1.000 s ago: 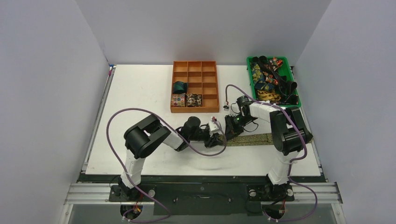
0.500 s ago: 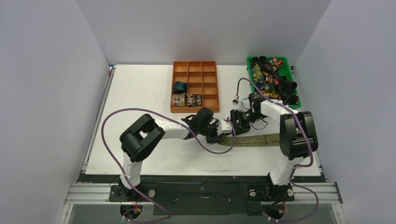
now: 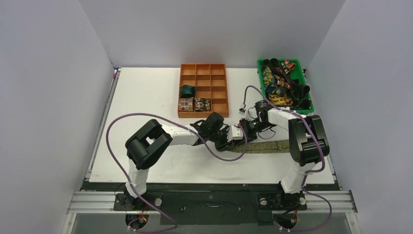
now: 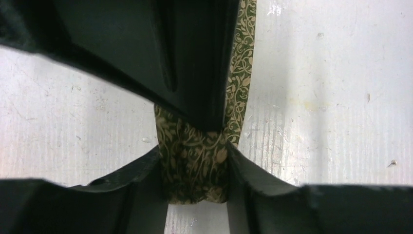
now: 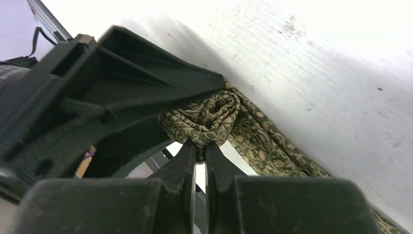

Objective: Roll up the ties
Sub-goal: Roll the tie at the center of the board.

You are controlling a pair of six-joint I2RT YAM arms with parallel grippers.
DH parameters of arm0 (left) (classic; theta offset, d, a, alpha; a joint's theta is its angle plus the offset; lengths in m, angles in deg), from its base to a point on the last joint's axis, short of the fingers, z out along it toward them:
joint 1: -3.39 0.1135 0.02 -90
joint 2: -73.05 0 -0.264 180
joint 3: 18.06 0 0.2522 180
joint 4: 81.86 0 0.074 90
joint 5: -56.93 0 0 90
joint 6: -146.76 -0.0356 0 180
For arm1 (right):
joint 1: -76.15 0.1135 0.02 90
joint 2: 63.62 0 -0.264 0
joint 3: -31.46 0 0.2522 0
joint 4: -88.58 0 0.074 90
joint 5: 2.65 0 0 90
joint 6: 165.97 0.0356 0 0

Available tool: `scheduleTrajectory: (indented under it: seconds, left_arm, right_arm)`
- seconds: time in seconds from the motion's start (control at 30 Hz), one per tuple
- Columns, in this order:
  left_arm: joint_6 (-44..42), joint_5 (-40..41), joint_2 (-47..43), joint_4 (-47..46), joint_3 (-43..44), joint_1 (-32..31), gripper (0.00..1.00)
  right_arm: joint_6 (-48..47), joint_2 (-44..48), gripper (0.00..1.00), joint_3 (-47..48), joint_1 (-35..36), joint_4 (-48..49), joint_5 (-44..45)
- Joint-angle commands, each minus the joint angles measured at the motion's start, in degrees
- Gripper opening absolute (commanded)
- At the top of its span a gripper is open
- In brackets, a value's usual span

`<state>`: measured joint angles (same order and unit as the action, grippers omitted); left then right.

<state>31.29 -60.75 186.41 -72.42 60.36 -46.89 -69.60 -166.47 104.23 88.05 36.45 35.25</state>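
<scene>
An olive-gold patterned tie [image 3: 265, 145] lies flat on the white table [image 3: 146, 97], its left end wound into a small coil between my two grippers. My left gripper [image 3: 233, 140] is partly open and opening across the coil's width [image 4: 195, 161]. My right gripper [image 3: 242, 132] meets it from the right, its jaws pinched on the coil's edge [image 5: 214, 114]. The loose tail runs off along the table [image 5: 272, 146]. Rolled ties, a teal one [image 3: 187, 90] and two floral ones [image 3: 185, 104], sit in the orange tray [image 3: 203, 69].
The green bin [image 3: 308, 92] at the back right holds several unrolled ties. The divided orange tray stands at the back middle, just behind the grippers. Purple cables [image 3: 114, 131] loop over the table beside both arms.
Both grippers stayed near the table's middle, close to each other. The tie's left end has curled up into a coil between them.
</scene>
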Motion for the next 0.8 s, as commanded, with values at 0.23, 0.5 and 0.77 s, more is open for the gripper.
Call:
scheduleTrajectory:
  seconds: [0.23,0.5,0.77]
  left_arm:
    - [9.7,-4.9,-7.0,-14.3,-11.9,3.6,0.93]
    - [10.8,-8.5,-5.8,-27.7,-13.9,2.6,0.97]
    - [13.1,-0.8,1.4,-26.7,-8.5,-1.4,1.0]
  right_arm:
    - [-6.9,-5.1,0.0,-0.2,-2.1,-6.3,13.6]
    - [-8.5,-8.9,0.0,3.2,0.5,-9.3,15.9]
    - [-8.5,-10.7,0.0,8.7,2.7,-8.6,16.4]
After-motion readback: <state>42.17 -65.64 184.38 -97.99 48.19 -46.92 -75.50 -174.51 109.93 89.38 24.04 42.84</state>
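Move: The part-rolled tie sits between the left hand's pads, about 1 cm to its right and level with it. The right hand pinches the roll's upper edge; the roll's middle is some 2 cm left of and 2 cm below it. From the left hand, the flat strip's middle lies about 15 cm right, straight across and 2 cm lower; the wooden tray is roughly 25 cm ahead and 12 cm left, slightly below. Right hand, still pinching, lowers the roll about 3 cm; left hand opens, backs 3 cm left, then returns rightward. ##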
